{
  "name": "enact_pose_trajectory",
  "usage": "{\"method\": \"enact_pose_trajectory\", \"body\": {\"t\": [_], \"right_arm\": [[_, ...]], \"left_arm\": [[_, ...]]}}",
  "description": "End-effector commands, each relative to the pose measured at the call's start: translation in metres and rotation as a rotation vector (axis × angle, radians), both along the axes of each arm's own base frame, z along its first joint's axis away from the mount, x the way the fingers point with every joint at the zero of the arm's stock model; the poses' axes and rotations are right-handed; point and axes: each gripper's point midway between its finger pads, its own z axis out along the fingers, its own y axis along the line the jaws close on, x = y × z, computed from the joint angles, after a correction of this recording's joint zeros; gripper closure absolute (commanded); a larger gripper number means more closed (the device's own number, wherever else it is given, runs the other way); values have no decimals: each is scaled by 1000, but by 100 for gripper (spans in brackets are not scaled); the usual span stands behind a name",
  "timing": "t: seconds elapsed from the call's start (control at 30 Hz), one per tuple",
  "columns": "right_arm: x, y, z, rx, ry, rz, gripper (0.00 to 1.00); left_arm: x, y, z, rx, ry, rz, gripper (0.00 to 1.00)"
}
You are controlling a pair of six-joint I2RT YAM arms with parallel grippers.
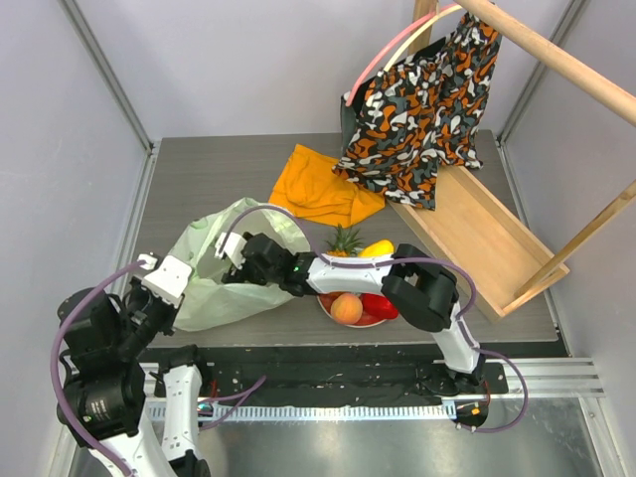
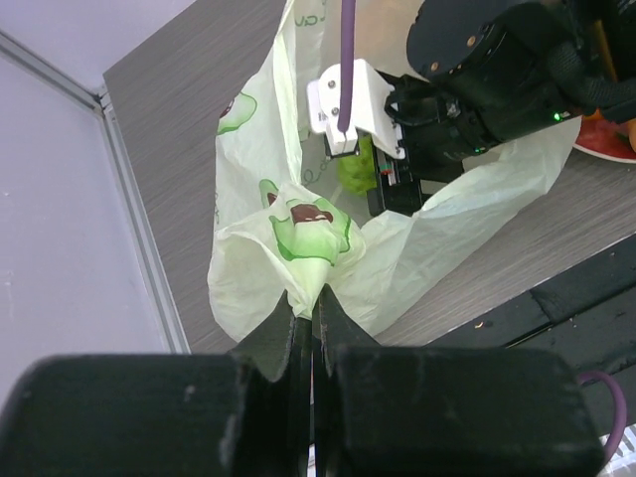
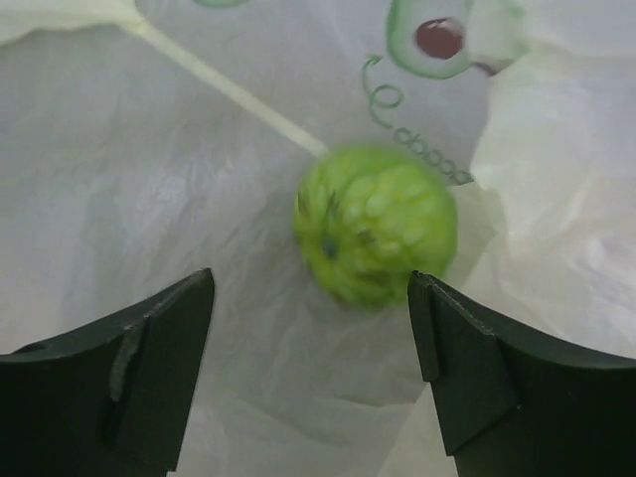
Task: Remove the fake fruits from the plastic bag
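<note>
The pale-green plastic bag (image 1: 214,273) lies at the front left of the table. My left gripper (image 2: 316,298) is shut on a gathered fold of its edge (image 2: 308,263). My right gripper (image 3: 310,288) reaches into the bag's mouth (image 1: 238,260) and stands open. A green round fruit (image 3: 376,238) lies on the bag's floor just beyond the fingertips, nearer the right finger (image 3: 452,358), and neither finger touches it. The same fruit (image 2: 355,171) shows under the right wrist in the left wrist view. Pineapple (image 1: 346,238), yellow mango (image 1: 376,247), peach (image 1: 346,308) and red pepper (image 1: 380,306) sit together right of the bag.
A red plate (image 1: 366,321) holds those fruits under the right forearm. An orange cloth (image 1: 318,189) lies behind the bag. A patterned fabric bag (image 1: 422,109) hangs from a wooden rack (image 1: 482,238) at the back right.
</note>
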Motion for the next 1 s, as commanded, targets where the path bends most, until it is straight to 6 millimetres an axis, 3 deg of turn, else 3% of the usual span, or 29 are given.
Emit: {"method": "enact_pose_trajectory", "body": {"t": [0.0,0.1,0.13,0.23,0.37,0.4,0.5,0.57,0.6,0.63,0.87,0.97], "right_arm": [[4,17,14,51,-36,16,13],[4,19,3,41,-45,28,21],[5,19,4,40,-51,35,32],[1,24,22,66,-79,90,45],[-10,24,61,105,-76,186,74],[-14,19,85,135,-78,210,77],[-22,6,120,164,-88,256,80],[-32,-8,159,232,-106,309,81],[-37,-16,160,215,-87,318,82],[-44,-27,177,240,-91,340,83],[-74,-71,218,279,-126,401,85],[-76,-77,213,271,-131,397,85]], "left_arm": [[-46,-16,-56,-86,300,-23,100],[-45,-18,-59,-100,310,-37,100],[-44,-19,-60,-105,317,-40,100],[-44,-18,-66,-109,338,-37,100],[-41,-14,-73,-98,359,-26,100],[-40,-12,-74,-98,362,-18,100],[-28,-3,-78,-87,351,25,100],[-22,1,-82,-94,362,53,100],[-17,3,-80,-93,346,56,100],[-14,4,-80,-106,345,68,100],[5,5,-73,-133,326,62,100],[5,4,-72,-120,330,40,100]]}}
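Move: The green fruit inside the plastic bag lies just past the right hand's open fingers, roughly 4 cm ahead, 2 cm to its left and 3 cm below. Outside the bag, the orange round fruit on the plate is about 25 cm to the right of the right hand and 7 cm back; the orange cloth is some 20 cm right and 23 cm ahead, 7 cm lower. From the left hand, the green fruit is about 20 cm ahead, 5 cm right and 26 cm below. The right hand sinks about 3 cm into the bag towards the green fruit while its fingers close most of the way, then backs out and climbs quickly to some 25 cm above where it began, drifting right and back out of the mouth and turning about 30 degrees, partly counter-clockwise, with nothing seen between the fingers. Meanwhile the left hand keeps the bag's edge pinched and lowers it about 6 cm, its fingertips tipping further down. ##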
